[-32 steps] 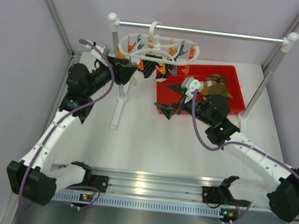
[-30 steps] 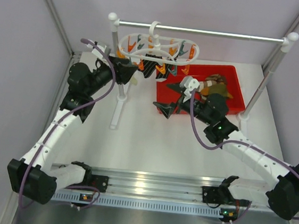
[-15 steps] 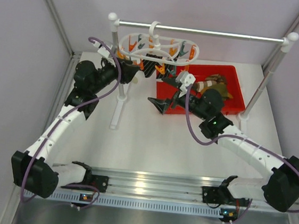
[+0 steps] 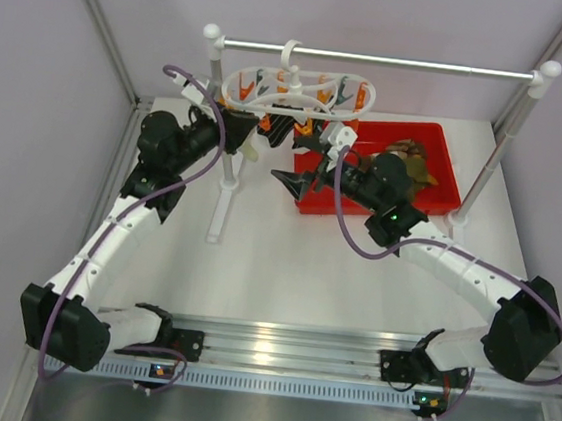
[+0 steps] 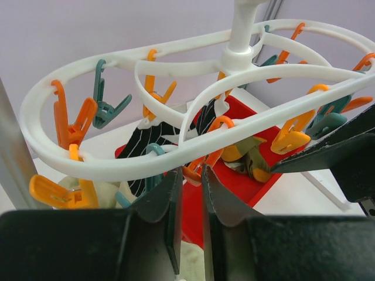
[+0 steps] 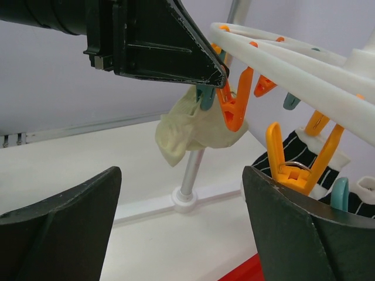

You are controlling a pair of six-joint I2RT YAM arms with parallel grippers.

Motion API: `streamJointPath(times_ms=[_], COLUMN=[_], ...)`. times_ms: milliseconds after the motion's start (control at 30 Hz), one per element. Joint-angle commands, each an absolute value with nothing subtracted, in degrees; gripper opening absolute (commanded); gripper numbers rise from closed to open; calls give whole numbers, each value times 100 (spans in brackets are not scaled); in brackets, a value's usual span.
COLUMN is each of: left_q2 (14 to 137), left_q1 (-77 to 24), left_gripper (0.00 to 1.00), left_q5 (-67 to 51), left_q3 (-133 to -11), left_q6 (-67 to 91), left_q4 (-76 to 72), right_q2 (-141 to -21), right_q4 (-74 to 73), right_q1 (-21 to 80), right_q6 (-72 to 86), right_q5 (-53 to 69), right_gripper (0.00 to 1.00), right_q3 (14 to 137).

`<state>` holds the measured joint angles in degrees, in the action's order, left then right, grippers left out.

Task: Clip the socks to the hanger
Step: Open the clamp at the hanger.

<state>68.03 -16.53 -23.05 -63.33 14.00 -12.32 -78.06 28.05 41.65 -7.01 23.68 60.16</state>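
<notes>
The white hanger [image 4: 299,87] hangs by its hook from the rail, ringed with orange and teal clips. My left gripper [image 5: 190,171] is under its left end, its jaws closed to a narrow slit on the handles of an orange clip [image 6: 234,105]. A pale cream sock [image 6: 193,132] hangs right by that clip. A black striped sock [image 5: 143,140] hangs further in. More socks [image 4: 407,163] in brown and olive lie in the red tray [image 4: 443,202]. My right gripper [image 6: 181,172] stands wide open and empty, just below and to the right of the hanger's left end.
The silver rail [image 4: 377,59] spans two white-capped posts. The left post [image 6: 190,175] and its white foot stand directly ahead of my right gripper. The red tray lies under the hanger's right half. My two grippers are close together by the hanger.
My left gripper's jaws have narrowed onto the orange clip. My right arm has swung left and toward the hanger, off the red tray, with its gripper still open.
</notes>
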Motion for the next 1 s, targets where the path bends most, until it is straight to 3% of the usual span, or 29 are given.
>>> streamJointPath(times_ms=[0,133,567,967], left_q2=[6794,6803,6891,6812], left_q1=[-1670,-1670,-1670,-1661], left_gripper=[10,0,0,0], left_q5=[-2285,-2250,-3119,-3788], left_q3=[-6670,-6715,-7101,-7128], left_q6=[1485,1503,1336,1020], left_q4=[-1249,-1143,-141,-26], right_q2=[-7884,-7972,-8464,-8833], right_q4=[3173,3278,3744,3771], right_q1=[4280,4280,4263,4070], right_q6=[-791,-879,-1327,-1310], right_q5=[2295,2259,2505,2452], right_gripper=[82,75,63,61], right_q3=[6354,6425,6820,6952])
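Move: The orange clip on the hanger's near rim is already in the left fingertips. From the right hand that same clip lies about 6 cm ahead, 5 cm to the left and a touch higher, some 2 cm. Along the rim a teal clip hangs about 4 cm left of it, a second orange clip about 7 cm right of it, both level with it. The pale sock hangs some 4 cm left of the held clip and 5 cm below it. Keeping its pinch on the orange clip, the left hand draws it back and to the right by about 3 cm towards the right hand, turning some 10 degrees clockwise. The right hand comes to meet it, forward and left by about 4.5 cm, rising about 2 cm midway and sinking again, its fingers partly closing around the clip; whether they touch it can't be seen. ##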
